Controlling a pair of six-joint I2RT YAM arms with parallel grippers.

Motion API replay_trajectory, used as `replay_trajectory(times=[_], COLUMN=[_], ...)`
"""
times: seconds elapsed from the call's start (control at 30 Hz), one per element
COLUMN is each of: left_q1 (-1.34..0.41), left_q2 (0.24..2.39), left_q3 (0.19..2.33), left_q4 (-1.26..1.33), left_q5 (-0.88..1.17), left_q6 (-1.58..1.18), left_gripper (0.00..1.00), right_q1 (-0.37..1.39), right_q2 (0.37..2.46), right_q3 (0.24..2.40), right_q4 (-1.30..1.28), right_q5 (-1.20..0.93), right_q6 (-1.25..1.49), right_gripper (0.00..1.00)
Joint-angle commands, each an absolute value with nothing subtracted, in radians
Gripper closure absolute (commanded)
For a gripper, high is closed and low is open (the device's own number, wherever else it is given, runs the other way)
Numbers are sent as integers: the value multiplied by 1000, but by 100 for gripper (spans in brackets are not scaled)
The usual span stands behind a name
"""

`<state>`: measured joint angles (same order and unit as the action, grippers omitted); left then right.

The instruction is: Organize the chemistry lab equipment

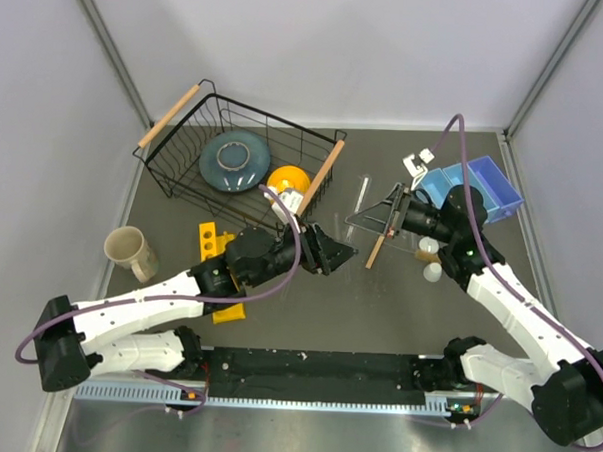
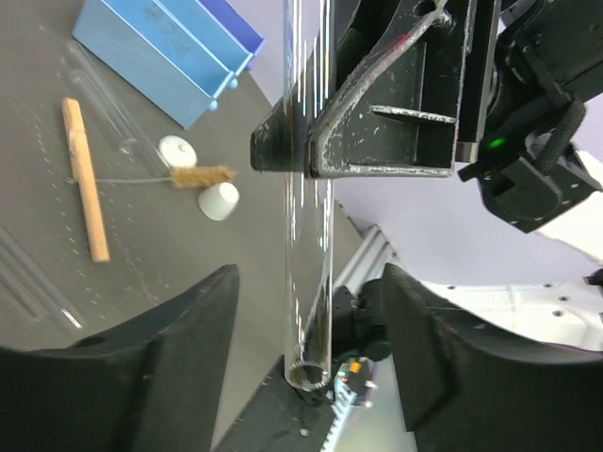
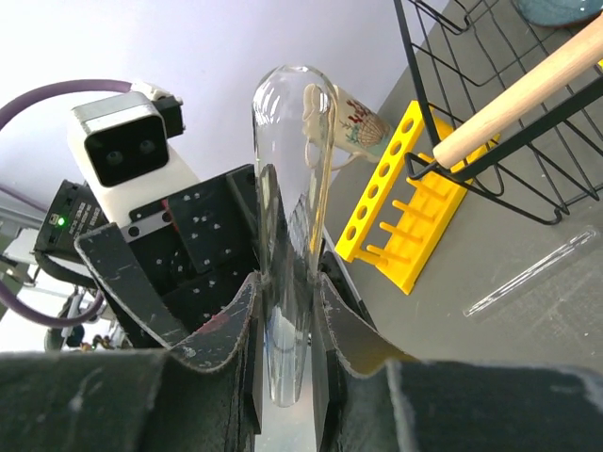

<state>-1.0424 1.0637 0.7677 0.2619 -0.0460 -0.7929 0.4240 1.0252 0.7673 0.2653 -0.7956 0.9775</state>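
Observation:
My right gripper (image 3: 287, 294) is shut on a clear glass test tube (image 3: 290, 188), rounded end up in the right wrist view. In the left wrist view the same tube (image 2: 306, 282) hangs between my left gripper's (image 2: 311, 353) open jaws, with a gap on each side. In the top view the grippers meet at mid-table, left (image 1: 332, 252) and right (image 1: 377, 217). The wooden stick (image 2: 85, 179), brown brush (image 2: 203, 176) and two white round pieces (image 2: 176, 151) (image 2: 219, 201) lie on the table.
A black wire basket (image 1: 184, 171) holds a blue-grey plate (image 1: 234, 161) and a yellow dome (image 1: 289, 178). A yellow tube rack (image 3: 415, 207) lies near the left arm. There is a blue tray (image 1: 478, 189) at the right, a mug (image 1: 130, 251) at the left, and a spare glass tube (image 3: 532, 273) on the table.

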Motion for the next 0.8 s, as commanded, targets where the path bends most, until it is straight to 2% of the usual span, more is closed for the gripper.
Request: replay_trajectory(times=[0.0, 0.03, 0.2, 0.33, 0.47, 0.63, 0.77], left_q1=[-1031, -1025, -942, -827, -807, -807, -807], left_q2=[960, 941, 787, 779, 886, 1008, 1080], left_q3=[746, 761, 787, 839, 897, 985, 1034], left_q4=[218, 171, -93, -202, -200, -193, -176], left_q5=[-5, 24, 58, 211, 336, 377, 406], left_q6=[-717, -701, -664, -701, -693, -644, -624], left_gripper=[24, 17, 2, 2, 2, 2, 7], right_q1=[437, 436, 445, 472, 500, 526, 529], right_q2=[989, 976, 930, 914, 916, 920, 923], right_q3=[807, 798, 720, 693, 692, 698, 698], right_q4=[279, 249, 164, 69, -24, -67, -60], right_q5=[-833, -834, -874, -913, -966, -1015, -1031], right_q6=[841, 815, 610, 444, 301, 241, 233], right_gripper=[98, 98, 98, 97, 97, 97, 97])
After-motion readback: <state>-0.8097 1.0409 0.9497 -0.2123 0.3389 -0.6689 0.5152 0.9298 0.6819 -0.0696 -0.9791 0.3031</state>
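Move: The test tube, already in the right hand's closed fingers, has its middle about 4 cm ahead of that hand; from the left hand, about 8 cm ahead, 1 cm right and 2 cm up. From the right hand, the yellow rack is some 28 cm left, 3 cm back; the wooden stick 6 cm ahead, 8 cm right; loose tubes 6 cm ahead, 2 cm left; all nearly 30 cm below. Left opens wide, swings 8 cm left, half returns; right draws the test tube down and back, turning 30 degrees. ##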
